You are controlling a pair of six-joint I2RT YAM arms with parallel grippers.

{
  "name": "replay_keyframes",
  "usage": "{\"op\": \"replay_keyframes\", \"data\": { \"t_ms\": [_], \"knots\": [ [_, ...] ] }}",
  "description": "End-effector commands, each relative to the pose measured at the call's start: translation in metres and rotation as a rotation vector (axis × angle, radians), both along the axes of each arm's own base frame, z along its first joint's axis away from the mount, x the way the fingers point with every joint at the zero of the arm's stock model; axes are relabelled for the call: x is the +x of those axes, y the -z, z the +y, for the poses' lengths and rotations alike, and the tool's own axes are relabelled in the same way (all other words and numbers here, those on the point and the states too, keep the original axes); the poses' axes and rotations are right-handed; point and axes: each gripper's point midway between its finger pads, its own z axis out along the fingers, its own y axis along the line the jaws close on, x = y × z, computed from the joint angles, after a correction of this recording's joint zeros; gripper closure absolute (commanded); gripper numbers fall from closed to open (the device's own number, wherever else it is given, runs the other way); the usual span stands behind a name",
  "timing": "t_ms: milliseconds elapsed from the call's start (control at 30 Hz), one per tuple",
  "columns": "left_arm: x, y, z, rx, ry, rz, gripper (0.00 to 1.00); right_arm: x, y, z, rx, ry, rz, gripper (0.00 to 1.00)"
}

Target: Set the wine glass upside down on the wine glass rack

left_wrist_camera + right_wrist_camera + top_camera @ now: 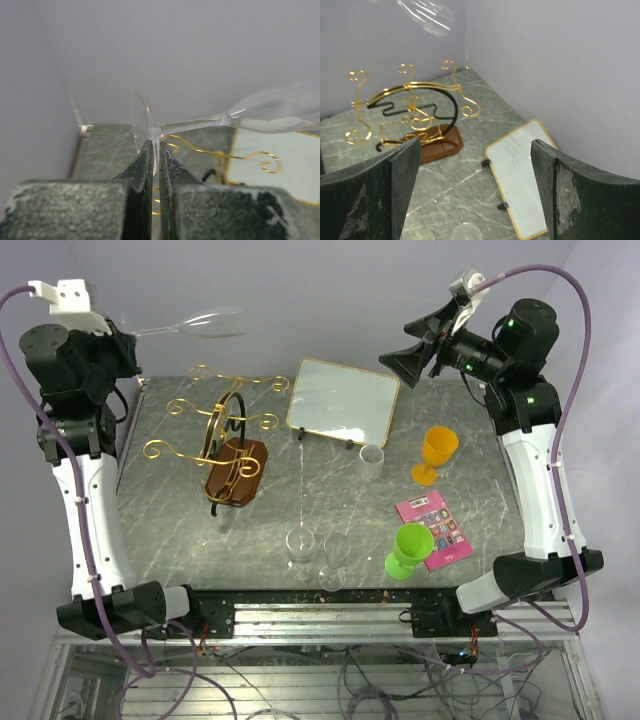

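Observation:
A clear wine glass [200, 323] lies sideways in the air, high over the back left of the table. My left gripper [125, 335] is shut on the rim of its round foot [142, 130], and the bowl [280, 112] points right. Below it stands the wine glass rack [225, 440], gold scrolled wire on a brown wooden base, with nothing hanging on it. My right gripper [412, 338] hovers high at the back right, open and holding nothing. In the right wrist view the rack [415, 107] is seen past the fingers, with the glass bowl [427, 15] at the top.
A gold-framed white board [343, 400] leans at the back centre with a small clear cup [372, 454] beside it. An orange goblet [437, 452], a green goblet [410, 548] and a pink card [435, 528] sit on the right. Two clear glasses [300, 550] stand near the front edge.

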Motion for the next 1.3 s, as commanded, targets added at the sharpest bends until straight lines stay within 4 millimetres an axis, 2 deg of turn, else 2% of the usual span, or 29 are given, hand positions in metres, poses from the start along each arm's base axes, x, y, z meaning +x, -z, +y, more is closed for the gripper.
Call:
{"op": "replay_keyframes", "data": {
  "t_ms": [0, 33, 133, 300, 567, 700, 900, 1100, 1267],
  "knots": [
    [-0.013, -0.024, 0.057, 0.285, -0.273, -0.015, 0.93, 0.015, 0.024, -0.014, -0.115, 0.077, -0.018, 0.11],
    [-0.013, -0.025, 0.068, 0.328, -0.324, -0.003, 0.93, 0.018, 0.034, -0.016, -0.146, 0.087, -0.013, 0.11],
    [-0.010, -0.028, 0.084, 0.452, -0.400, 0.048, 0.93, 0.021, 0.067, -0.022, -0.234, 0.092, 0.012, 0.11],
    [0.002, -0.019, 0.096, 0.677, -0.510, 0.185, 0.93, 0.011, 0.119, -0.022, -0.326, 0.028, 0.071, 0.10],
    [0.024, 0.029, 0.098, 1.038, -0.589, 0.435, 0.93, -0.011, 0.181, -0.024, -0.406, -0.061, 0.110, 0.12],
    [0.042, 0.057, 0.072, 1.155, -0.478, 0.491, 0.93, -0.018, 0.202, -0.024, -0.383, -0.094, 0.151, 0.12],
    [0.063, 0.101, 0.023, 1.290, -0.229, 0.536, 0.93, -0.016, 0.212, -0.030, -0.367, -0.078, 0.161, 0.12],
    [0.078, 0.120, -0.012, 1.322, -0.070, 0.516, 0.93, -0.015, 0.228, -0.031, -0.363, -0.078, 0.176, 0.12],
    [0.087, 0.136, -0.033, 1.329, 0.043, 0.496, 0.93, -0.014, 0.234, -0.032, -0.365, -0.075, 0.178, 0.12]
  ]
}}
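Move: The left hand holds the wine glass by its foot, bowl out to the right. The gap between the rack's far and middle gold arms, on their left side, lies about 13 cm ahead, 8 right and 20 below it. The rack's wooden base is roughly 2 cm ahead, 14 right and 44 down; the whiteboard some 17 ahead and 42 right, about as low. From the empty right hand the gap is about 16 cm ahead, 42 left, 22 below; the clear tumbler 5 ahead, 4 left, 46 below. Keep the left fingers pinched on the glass foot and swing the hand some 8 cm left and slightly up, then down and forward, curling back right towards the rack's left side, to finish about 14 cm lower and 8 cm farther out. Meanwhile roll it some 75 degrees, left side rising, and dip the fingertips so the bowl swings beneath the foot. Sink the open, empty right gripper about 24 cm towards the tumbler, tipping its fingers down. ##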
